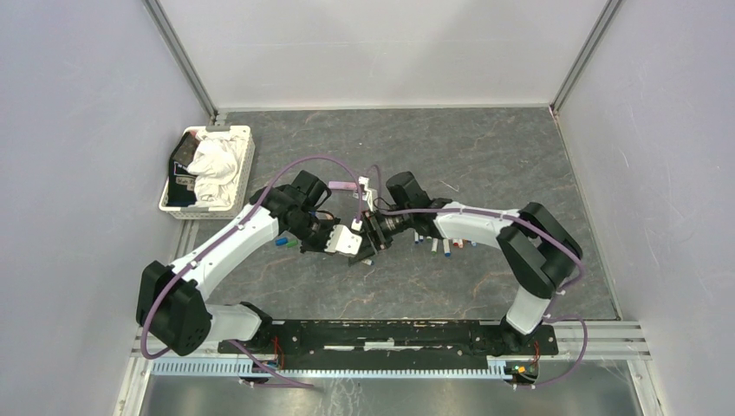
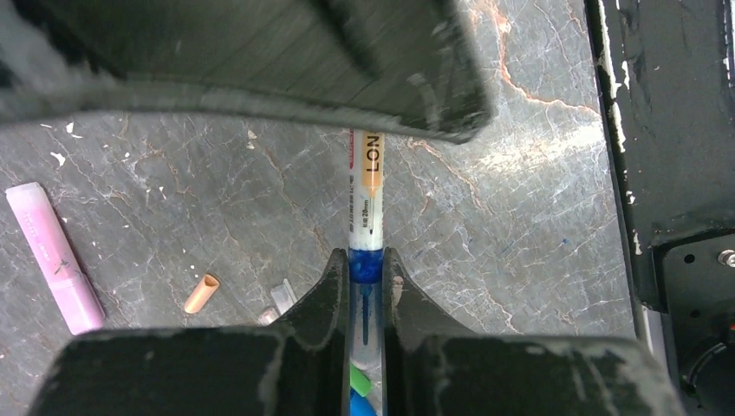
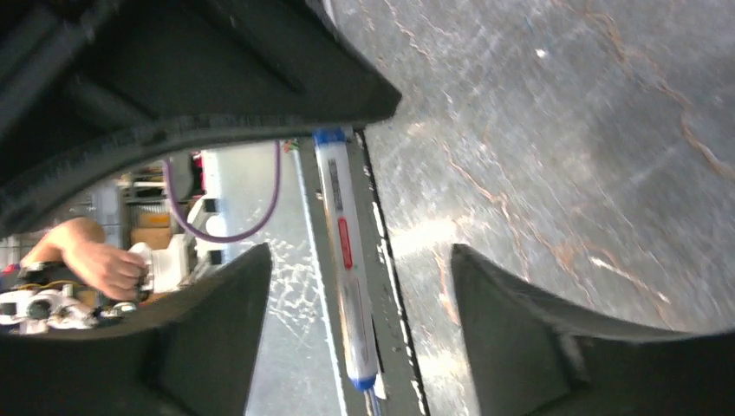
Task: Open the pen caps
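A white pen [image 2: 367, 186] with an orange label is in the air between both grippers. My left gripper [image 2: 366, 260] is shut on its blue-collared end, and a thin blue tip shows between the fingers. I cannot tell whether a cap sits over that tip. My right gripper [image 3: 360, 251] is open; the same pen [image 3: 345, 251] runs through the gap, touching neither finger. The grippers meet nose to nose, left gripper [image 1: 351, 242] against right gripper [image 1: 373, 230]. Loose pen caps lie on the table below: an orange cap [image 2: 201, 293], a clear one [image 2: 282, 298], and a green cap [image 2: 360, 380].
A pink highlighter [image 2: 54, 258] lies behind the caps. More white pens [image 1: 446, 247] lie in a row under the right arm. A white basket [image 1: 245, 173] with a white cloth stands at the back left. The black base rail [image 2: 659, 130] runs along the near table edge.
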`<move>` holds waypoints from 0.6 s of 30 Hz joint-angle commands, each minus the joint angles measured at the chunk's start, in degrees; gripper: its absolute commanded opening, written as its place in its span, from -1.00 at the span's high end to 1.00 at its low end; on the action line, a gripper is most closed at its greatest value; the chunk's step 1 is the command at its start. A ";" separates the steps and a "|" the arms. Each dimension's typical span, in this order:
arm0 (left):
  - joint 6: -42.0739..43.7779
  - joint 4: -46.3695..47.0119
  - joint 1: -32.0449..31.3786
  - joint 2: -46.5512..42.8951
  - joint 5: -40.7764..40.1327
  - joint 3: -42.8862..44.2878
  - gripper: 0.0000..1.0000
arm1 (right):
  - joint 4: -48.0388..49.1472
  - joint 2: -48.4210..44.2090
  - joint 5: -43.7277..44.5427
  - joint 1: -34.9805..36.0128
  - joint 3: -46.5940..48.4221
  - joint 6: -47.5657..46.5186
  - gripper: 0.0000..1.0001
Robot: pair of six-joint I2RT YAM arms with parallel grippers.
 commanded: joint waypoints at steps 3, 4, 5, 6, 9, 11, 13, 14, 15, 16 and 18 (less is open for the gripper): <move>-2.39 -1.00 -0.20 -0.68 1.70 1.40 0.96 | -7.32 -12.34 15.15 0.45 -5.31 -1.68 -0.96; -2.46 -1.40 -0.20 -0.71 1.86 1.60 0.96 | -9.22 -13.96 17.62 0.40 -6.07 -2.10 -0.96; -2.44 -1.74 -0.20 -0.71 2.07 1.93 0.95 | -10.68 -16.06 19.69 0.53 -7.26 -2.16 -0.96; -2.56 -2.17 -0.20 -0.73 2.25 2.27 0.95 | -12.47 -17.91 22.94 0.64 -8.79 -2.17 -0.96; -3.22 -2.91 -0.18 -0.76 3.18 3.17 0.95 | -15.94 -25.07 32.47 0.86 -14.05 -1.54 -0.96; -3.83 -3.18 -0.21 -0.78 3.97 3.77 0.95 | -18.25 -29.61 37.25 0.91 -16.04 -1.61 -0.96; -4.93 -3.55 -0.20 -0.75 4.83 4.68 0.95 | -19.71 -31.52 37.53 1.15 -16.41 -4.18 -0.96; -5.12 -3.91 -0.20 -0.74 5.35 5.15 0.95 | -20.96 -31.70 38.52 1.56 -15.46 -5.78 -0.96; -5.31 -4.28 -0.20 -0.76 5.95 5.60 0.95 | -21.69 -31.81 40.34 1.84 -14.32 -7.00 -0.96; -5.50 -4.55 -0.20 -0.75 6.32 5.89 0.95 | -21.11 -31.92 41.56 1.84 -13.23 -7.73 -0.96; -6.03 -4.85 -0.21 -0.72 6.89 6.40 0.96 | -18.24 -31.31 42.31 1.68 -10.87 -8.57 -0.96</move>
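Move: The marker is pinched at its cap edge in my left hand. Its middle lies about 4 cm to that hand's right. For my right hand it is about 2 cm to the left at the same height, the body between the already parted fingers. From my left hand the pink highlighter lies some 16 cm ahead and 10 below, the tan cap about 8 ahead and 4 left. The uncapped pens lie around 20 cm right of my right hand and 4 ahead. I spread my right fingers the rest of the way and draw that hand off to the right along the marker, about 10 cm, until it is out past the blue tail. As it goes, its left-pointing fingers tip further down and swing clockwise, some 20 degrees each. My left hand keeps its closed grip at the cap and, late on, lifts a couple of centimetres. ##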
